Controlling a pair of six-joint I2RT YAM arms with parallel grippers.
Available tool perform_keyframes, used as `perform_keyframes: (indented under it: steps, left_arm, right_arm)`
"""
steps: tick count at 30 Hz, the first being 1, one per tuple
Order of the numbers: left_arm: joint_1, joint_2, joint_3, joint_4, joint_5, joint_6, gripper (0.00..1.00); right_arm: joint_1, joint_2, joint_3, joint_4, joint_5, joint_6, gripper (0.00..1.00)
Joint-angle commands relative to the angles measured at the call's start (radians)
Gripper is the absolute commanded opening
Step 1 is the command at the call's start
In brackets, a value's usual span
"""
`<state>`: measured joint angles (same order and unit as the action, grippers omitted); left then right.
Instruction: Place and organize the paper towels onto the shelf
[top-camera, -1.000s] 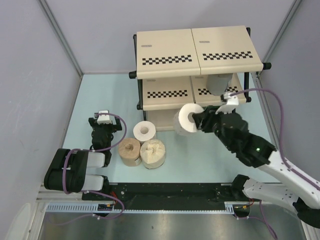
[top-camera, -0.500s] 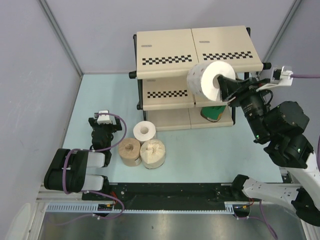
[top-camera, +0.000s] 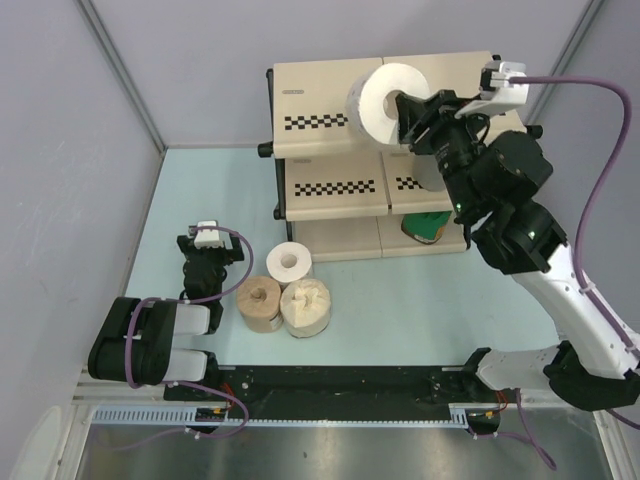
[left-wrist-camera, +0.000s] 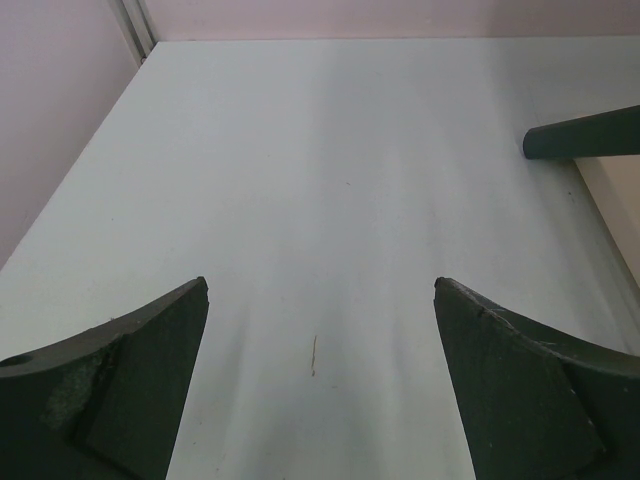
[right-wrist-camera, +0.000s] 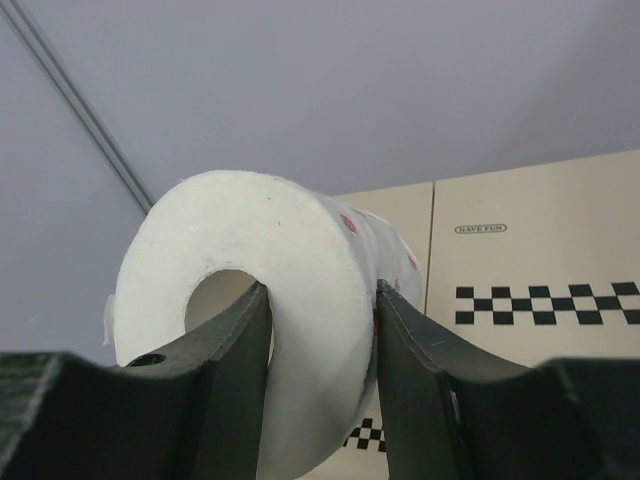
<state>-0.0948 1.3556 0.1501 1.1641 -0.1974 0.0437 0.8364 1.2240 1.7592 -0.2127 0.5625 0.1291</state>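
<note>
My right gripper (top-camera: 405, 112) (right-wrist-camera: 322, 295) is shut on the wall of a white paper towel roll with red dots (top-camera: 383, 100) (right-wrist-camera: 270, 230). One finger sits in its centre hole, the other on its outside. The roll hangs above the top tier of the shelf (top-camera: 330, 95) (right-wrist-camera: 520, 260). On the table lie a white roll (top-camera: 289, 262), a tan-brown roll (top-camera: 258, 298) and a cream roll (top-camera: 305, 305). A green roll (top-camera: 428, 225) sits on the bottom tier. My left gripper (top-camera: 207, 250) (left-wrist-camera: 320, 285) rests open and holds nothing, left of those rolls.
Grey walls close in the pale blue table on the left, back and right. A black foot of the shelf (left-wrist-camera: 580, 140) shows at the right of the left wrist view. The black rail (top-camera: 340, 385) runs along the near edge.
The right arm has raised the white dotted roll from low in front of the shelf to above the top tier. The left arm has stayed still.
</note>
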Motion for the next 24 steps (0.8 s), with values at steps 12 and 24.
perform_keyframes:
  steps: [12, 24]
  left_arm:
    - [0.004, -0.013, 0.012, 0.037, 0.021, -0.007, 1.0]
    - [0.004, -0.015, 0.012, 0.037, 0.021, -0.007, 1.0]
  right_arm:
    - [-0.201, 0.183, 0.206, 0.032, -0.22, 0.116, 0.42]
    - [-0.211, 0.195, 0.232, -0.01, -0.269, 0.127, 0.43]
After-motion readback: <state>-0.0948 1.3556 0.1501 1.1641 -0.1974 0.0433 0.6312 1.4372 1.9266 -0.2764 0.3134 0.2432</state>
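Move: The right fingers already hold the white paper towel roll, still short of the shelf's front edge. The middle of the top shelf lies about 17 cm ahead, 3 cm to the left and roughly 14 cm below. The grey roll on the middle shelf stands some 14 cm ahead, 6 cm right and 30 cm down. From the idle left hand, the top shelf's middle is about 11 cm ahead, 37 cm right and 32 cm up. Carry the held white roll forward about 7 cm with the right gripper, in over the front of the top shelf, rising barely a centimetre on the way. As the reach runs out, ease about 2 cm left and 2 cm down towards the shelf, nose the hand slightly down, and keep the grip on the roll's wall. ##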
